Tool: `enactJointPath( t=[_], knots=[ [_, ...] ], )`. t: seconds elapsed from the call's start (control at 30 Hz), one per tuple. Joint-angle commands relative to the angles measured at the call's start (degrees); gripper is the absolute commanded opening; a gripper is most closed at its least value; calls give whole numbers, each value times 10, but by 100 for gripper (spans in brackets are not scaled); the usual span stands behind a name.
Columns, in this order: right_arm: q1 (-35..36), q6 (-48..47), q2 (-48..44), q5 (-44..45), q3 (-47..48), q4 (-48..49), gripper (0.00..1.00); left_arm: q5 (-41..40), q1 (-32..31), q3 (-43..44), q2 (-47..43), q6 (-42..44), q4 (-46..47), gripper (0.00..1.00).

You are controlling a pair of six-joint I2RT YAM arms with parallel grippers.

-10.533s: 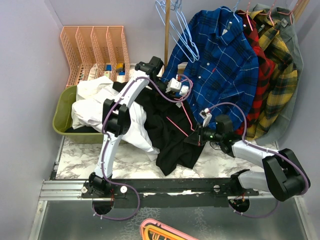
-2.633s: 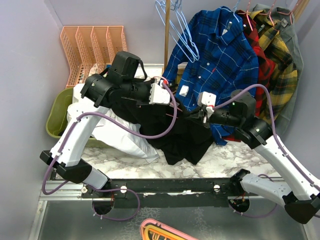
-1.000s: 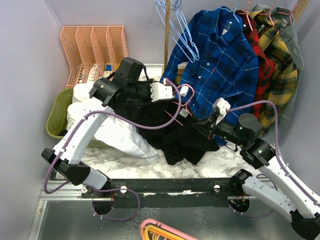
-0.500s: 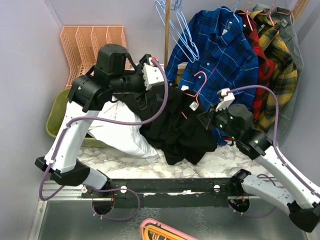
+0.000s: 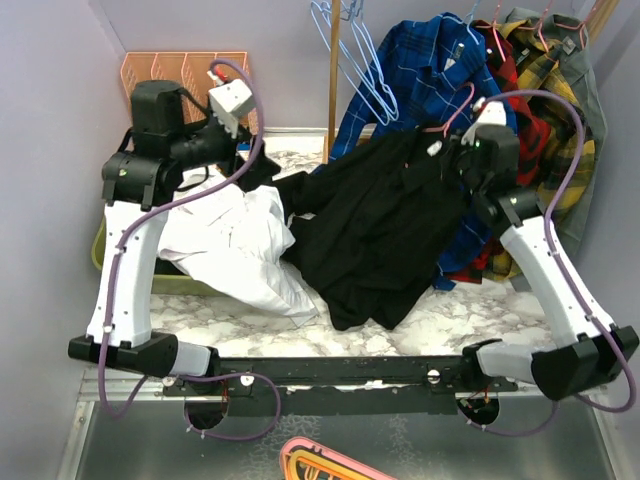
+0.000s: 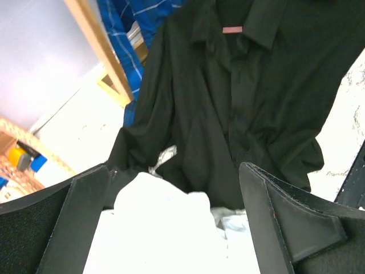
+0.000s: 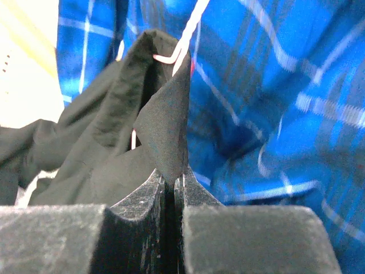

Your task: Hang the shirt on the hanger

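The black shirt (image 5: 380,220) hangs spread from its collar at the upper right, and its lower part rests on the marble table (image 5: 460,305). My right gripper (image 5: 450,152) is raised in front of the blue plaid shirt (image 5: 415,60) and is shut on a fold of the black shirt (image 7: 165,131) near the collar. The pink hanger (image 5: 458,105) pokes its hook out above the collar, and its wire (image 7: 171,57) runs inside the fabric. My left gripper (image 5: 258,165) stands wide open to the left of the shirt (image 6: 239,97), holding nothing; a short stretch of the pink hanger (image 6: 232,29) shows at the collar.
A white garment (image 5: 230,240) lies over the green bin (image 5: 103,245) at the left. An orange file rack (image 5: 135,70) stands behind. Light blue hangers (image 5: 355,60) and a wooden pole (image 5: 333,80) are at the back, with red and yellow plaid shirts (image 5: 550,90) at the right.
My left gripper has opened, let go of the shirt and drawn back up to the left. The right arm has lifted the shirt and hanger up toward the hanging clothes.
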Motion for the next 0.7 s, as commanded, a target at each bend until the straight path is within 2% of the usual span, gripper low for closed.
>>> enactJointPath(
  t=[0.0,0.17,0.47,0.53,0.67],
  knots=[
    [-30,-94,63,-41,129,42,1,80,55,-35,-54,-36,20,99],
    [-31,-153,100,-104,206,71,1,80,83,-79,-77,-29,18,99],
    [-36,-204,163,-119,345,37,1,85,94,-91,-87,-17,10,99],
    [-37,-196,150,-142,337,29,1,91,96,-92,-87,-16,9,99],
    [-37,-160,86,-147,209,59,1,95,98,-96,-88,-11,3,99]
  ],
)
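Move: My right hand holds the black shirt's shoulder, with the pink hanger inside. The hanger is headed for the rack's top, roughly 12 cm ahead, 5 cm left and 20 cm above. The blue plaid shirt hangs some 8 cm ahead and 2 cm left, the light-blue hangers about 10 cm ahead, 16 cm left and higher, the red plaid shirt about 6 cm ahead, 13 cm right. From my left hand, the rack's top spot is about 18 cm ahead and 30 cm right, somewhat higher. Keeping my right fingers shut on the black shirt's shoulder, I lift it with the hanger about 12 cm and carry it some 7 cm forward in front of the blue plaid shirt, towards the rack's top, tipping the fingertips up about 15 degrees and turning the hand a little counter-clockwise. My empty left hand, still wide open, drifts about 4 cm left and slightly back, farther from the black shirt. ##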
